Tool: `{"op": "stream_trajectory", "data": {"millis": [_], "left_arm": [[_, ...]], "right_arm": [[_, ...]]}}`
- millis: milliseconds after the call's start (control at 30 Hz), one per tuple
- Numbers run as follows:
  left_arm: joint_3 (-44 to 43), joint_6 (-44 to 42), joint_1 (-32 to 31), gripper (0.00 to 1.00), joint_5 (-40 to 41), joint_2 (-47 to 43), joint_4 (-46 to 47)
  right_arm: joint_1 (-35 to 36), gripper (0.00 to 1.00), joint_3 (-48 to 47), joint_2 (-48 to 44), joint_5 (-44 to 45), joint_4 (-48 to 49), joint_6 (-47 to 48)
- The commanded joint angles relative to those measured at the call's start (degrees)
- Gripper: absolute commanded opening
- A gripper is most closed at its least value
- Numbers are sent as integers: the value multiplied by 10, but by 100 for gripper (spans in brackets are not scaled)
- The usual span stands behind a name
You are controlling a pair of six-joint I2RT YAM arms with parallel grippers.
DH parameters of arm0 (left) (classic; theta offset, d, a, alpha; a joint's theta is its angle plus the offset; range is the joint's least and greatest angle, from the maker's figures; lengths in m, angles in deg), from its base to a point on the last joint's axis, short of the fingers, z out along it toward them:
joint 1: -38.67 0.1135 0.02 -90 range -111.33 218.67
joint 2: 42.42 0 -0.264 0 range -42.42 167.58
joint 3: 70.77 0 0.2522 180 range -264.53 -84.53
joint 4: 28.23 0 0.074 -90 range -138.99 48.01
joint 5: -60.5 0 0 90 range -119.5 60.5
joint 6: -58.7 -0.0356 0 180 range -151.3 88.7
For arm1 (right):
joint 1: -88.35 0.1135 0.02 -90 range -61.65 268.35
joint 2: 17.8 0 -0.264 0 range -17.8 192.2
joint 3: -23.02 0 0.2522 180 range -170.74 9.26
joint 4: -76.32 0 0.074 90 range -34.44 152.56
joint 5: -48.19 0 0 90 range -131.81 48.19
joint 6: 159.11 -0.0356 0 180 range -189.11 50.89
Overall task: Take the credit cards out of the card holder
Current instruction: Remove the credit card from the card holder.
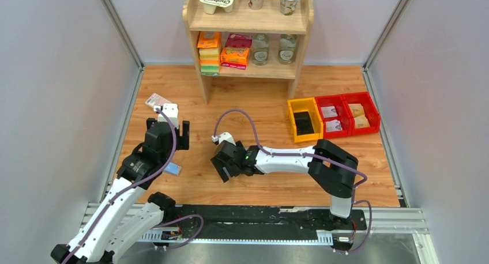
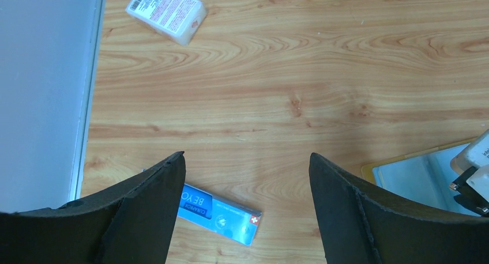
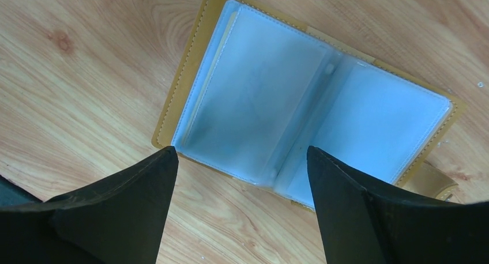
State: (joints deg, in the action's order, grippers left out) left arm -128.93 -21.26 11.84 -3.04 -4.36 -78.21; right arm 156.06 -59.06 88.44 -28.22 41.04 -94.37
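The card holder (image 3: 300, 97) lies open and flat on the wooden table, a tan cover with two pale grey-blue inner panels facing up. I cannot tell any credit cards apart from the cloudy panels. My right gripper (image 3: 241, 150) hovers open over the holder's near edge, fingers on either side of the fold, touching nothing. From above, the right gripper (image 1: 222, 165) covers the holder. A corner of the holder (image 2: 424, 172) shows at the right edge of the left wrist view. My left gripper (image 2: 247, 155) is open and empty above bare table, to the left of the holder (image 1: 168, 129).
A blue rectangular bar (image 2: 222, 213) lies under the left gripper. A pink-white packet (image 2: 167, 13) sits near the left wall. A wooden shelf (image 1: 249, 22) with goods stands at the back. Yellow and red bins (image 1: 334, 117) stand at the right.
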Motion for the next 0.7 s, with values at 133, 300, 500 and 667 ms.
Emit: {"op": "stream_trajectory", "data": {"millis": [133,300,500,667], "left_arm": [[-1,4,3,86,-5,4,5],[-2,5,3,86,-7,8,4],[-12,23,3,86,-46,16,-9],[-21,76,3,86,-131,36,-18]], "right_arm": [[2,82,-9,29,20,20,9],[2,75,4,28,7,32,17],[-13,65,32,13,-32,67,18],[-30,52,63,-3,-82,109,21]]}}
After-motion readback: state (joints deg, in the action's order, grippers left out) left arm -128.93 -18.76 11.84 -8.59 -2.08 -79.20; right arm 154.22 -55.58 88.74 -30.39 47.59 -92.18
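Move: The open card holder's middle is about 4 cm ahead of the right hand, 2 cm to its right and 2 cm below, with its left page about 3 cm ahead of that hand and 1 cm to its left. The blue box lies some 20 cm to the right hand's left and 1 cm ahead. From the left hand, the card holder is roughly 19 cm right, 4 cm back and 20 cm below. The right hand sinks about 1 cm onto the near part of the card holder's left page, then eases forward nearly 1 cm while its fingers close by roughly a third, squeezing the page's flexible sleeve into a fold between the tips. The open left hand hangs almost still, then late on starts right and down towards the card holder, some 2.5 cm, tipping slightly. ##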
